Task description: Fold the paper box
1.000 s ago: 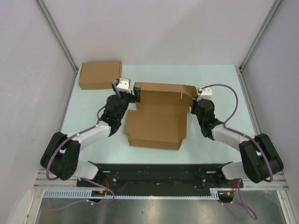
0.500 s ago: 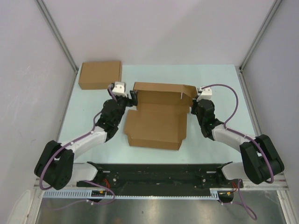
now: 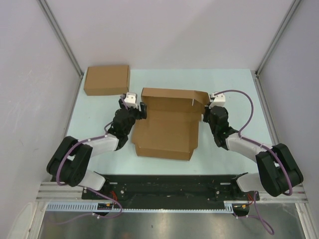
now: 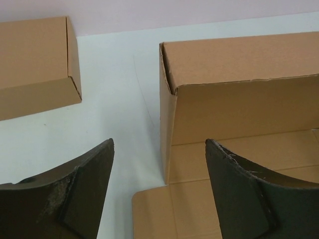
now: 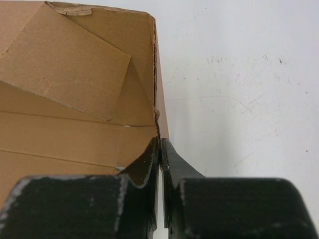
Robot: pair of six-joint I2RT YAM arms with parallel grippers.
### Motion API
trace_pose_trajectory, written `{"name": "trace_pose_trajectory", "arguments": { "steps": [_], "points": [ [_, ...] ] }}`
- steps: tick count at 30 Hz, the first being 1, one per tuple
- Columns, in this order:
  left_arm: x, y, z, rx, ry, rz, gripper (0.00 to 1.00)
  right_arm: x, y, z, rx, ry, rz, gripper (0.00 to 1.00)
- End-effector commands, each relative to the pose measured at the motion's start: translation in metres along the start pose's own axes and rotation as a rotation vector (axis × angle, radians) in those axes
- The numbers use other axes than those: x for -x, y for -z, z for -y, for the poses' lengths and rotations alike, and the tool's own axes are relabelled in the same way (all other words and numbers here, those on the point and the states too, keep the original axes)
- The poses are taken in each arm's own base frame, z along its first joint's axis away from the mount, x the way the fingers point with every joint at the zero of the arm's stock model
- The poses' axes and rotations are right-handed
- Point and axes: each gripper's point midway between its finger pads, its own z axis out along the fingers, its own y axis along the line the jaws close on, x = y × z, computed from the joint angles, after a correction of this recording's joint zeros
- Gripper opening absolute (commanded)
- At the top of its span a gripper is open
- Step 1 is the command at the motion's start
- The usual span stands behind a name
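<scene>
The paper box lies open in the middle of the table, its back wall and side walls raised and its front panel flat. My left gripper is open at the box's left side. In the left wrist view the near end of the upright left wall shows between the spread fingers, which do not touch it; the gripper holds nothing. My right gripper is at the right side. In the right wrist view the gripper is shut on the edge of the box's right wall, with a folded-in flap beyond.
A second, ready-made flat brown box sits at the table's back left corner, also in the left wrist view. White walls with metal rails close in the pale table on three sides. The arms' black base rail runs along the near edge.
My left gripper has come down beside the box's left wall and stayed open, its elbow folding in. The right gripper has kept its hold and place.
</scene>
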Motion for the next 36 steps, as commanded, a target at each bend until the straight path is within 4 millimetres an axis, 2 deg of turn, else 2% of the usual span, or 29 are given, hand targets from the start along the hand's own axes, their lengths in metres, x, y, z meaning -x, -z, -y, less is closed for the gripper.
{"name": "trace_pose_trajectory", "arguments": {
  "steps": [1, 2, 3, 5, 6, 9, 14, 15, 16, 18, 19, 21, 26, 28, 31, 34, 36],
  "points": [
    [0.009, -0.014, 0.004, -0.033, 0.050, 0.070, 0.74, 0.017, 0.001, -0.006, 0.008, -0.023, 0.050, 0.05],
    [0.001, -0.019, 0.004, -0.035, 0.050, 0.058, 0.71, 0.016, 0.001, -0.006, 0.006, -0.024, 0.049, 0.05],
    [0.008, -0.024, 0.006, -0.040, 0.054, 0.083, 0.62, 0.015, 0.001, -0.007, 0.010, -0.022, 0.046, 0.05],
    [-0.001, -0.031, 0.007, -0.042, 0.053, 0.068, 0.50, 0.015, 0.002, -0.007, 0.008, -0.019, 0.044, 0.05],
    [0.002, -0.034, 0.008, -0.045, 0.056, 0.078, 0.38, 0.015, 0.002, -0.007, 0.007, -0.017, 0.042, 0.05],
    [0.002, -0.038, 0.009, -0.048, 0.067, 0.088, 0.26, 0.016, 0.004, -0.008, 0.008, -0.007, 0.046, 0.05],
    [0.003, -0.038, 0.012, -0.061, 0.082, 0.107, 0.14, 0.019, 0.006, -0.009, 0.008, -0.003, 0.050, 0.06],
    [0.004, -0.038, 0.013, -0.063, 0.088, 0.111, 0.07, 0.023, 0.009, -0.008, 0.004, -0.006, 0.060, 0.09],
    [0.004, -0.037, 0.013, -0.063, 0.088, 0.114, 0.05, 0.023, 0.011, -0.005, -0.010, -0.004, 0.055, 0.28],
    [0.005, -0.036, 0.012, -0.053, 0.088, 0.116, 0.02, 0.043, 0.019, 0.001, -0.060, -0.024, 0.100, 0.51],
    [0.006, -0.035, 0.012, -0.051, 0.085, 0.120, 0.01, 0.048, 0.023, 0.002, -0.072, -0.019, 0.106, 0.56],
    [0.006, -0.034, 0.010, -0.031, 0.075, 0.123, 0.00, 0.074, 0.037, 0.001, -0.086, -0.024, 0.166, 0.62],
    [0.011, -0.032, 0.009, 0.004, 0.055, 0.126, 0.00, 0.118, 0.066, -0.013, -0.077, 0.032, 0.261, 0.65],
    [0.007, -0.031, 0.006, 0.038, 0.047, 0.103, 0.00, 0.131, 0.081, -0.029, -0.053, 0.079, 0.305, 0.65],
    [0.001, -0.029, 0.002, 0.090, 0.028, 0.076, 0.00, 0.141, 0.094, -0.045, -0.043, 0.146, 0.341, 0.65],
    [-0.004, -0.027, -0.004, 0.139, 0.033, 0.059, 0.00, 0.137, 0.093, -0.058, -0.012, 0.189, 0.329, 0.64],
    [-0.006, -0.027, -0.006, 0.157, 0.047, 0.046, 0.00, 0.127, 0.084, -0.066, 0.009, 0.226, 0.300, 0.62]
  ]
}}
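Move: The front edge of the box's upright left flap stands in front of my open left hand, about 3 cm ahead, 2 cm right and 4 cm below. The lid's folded lip starts above that flap, its middle some 7 cm ahead and 10 cm right of that hand, at roughly its height; the closed box lies about 20 cm ahead, 20 cm left and 12 cm down. My right hand already holds the right flap's edge in its pads; the lip's right end tab sits about 4 cm ahead, 3 cm left and 3 cm above. I dip my left hand about 4 cm and ease it forward some 2 cm onto the left flap's edge, closing the fingers to pinch it and keeping hold. Only after that does my right hand, holding its flap until then, open and come free, rising about 14 cm while drawing back and shifting left, its fingers tipping up some 15 degrees. ##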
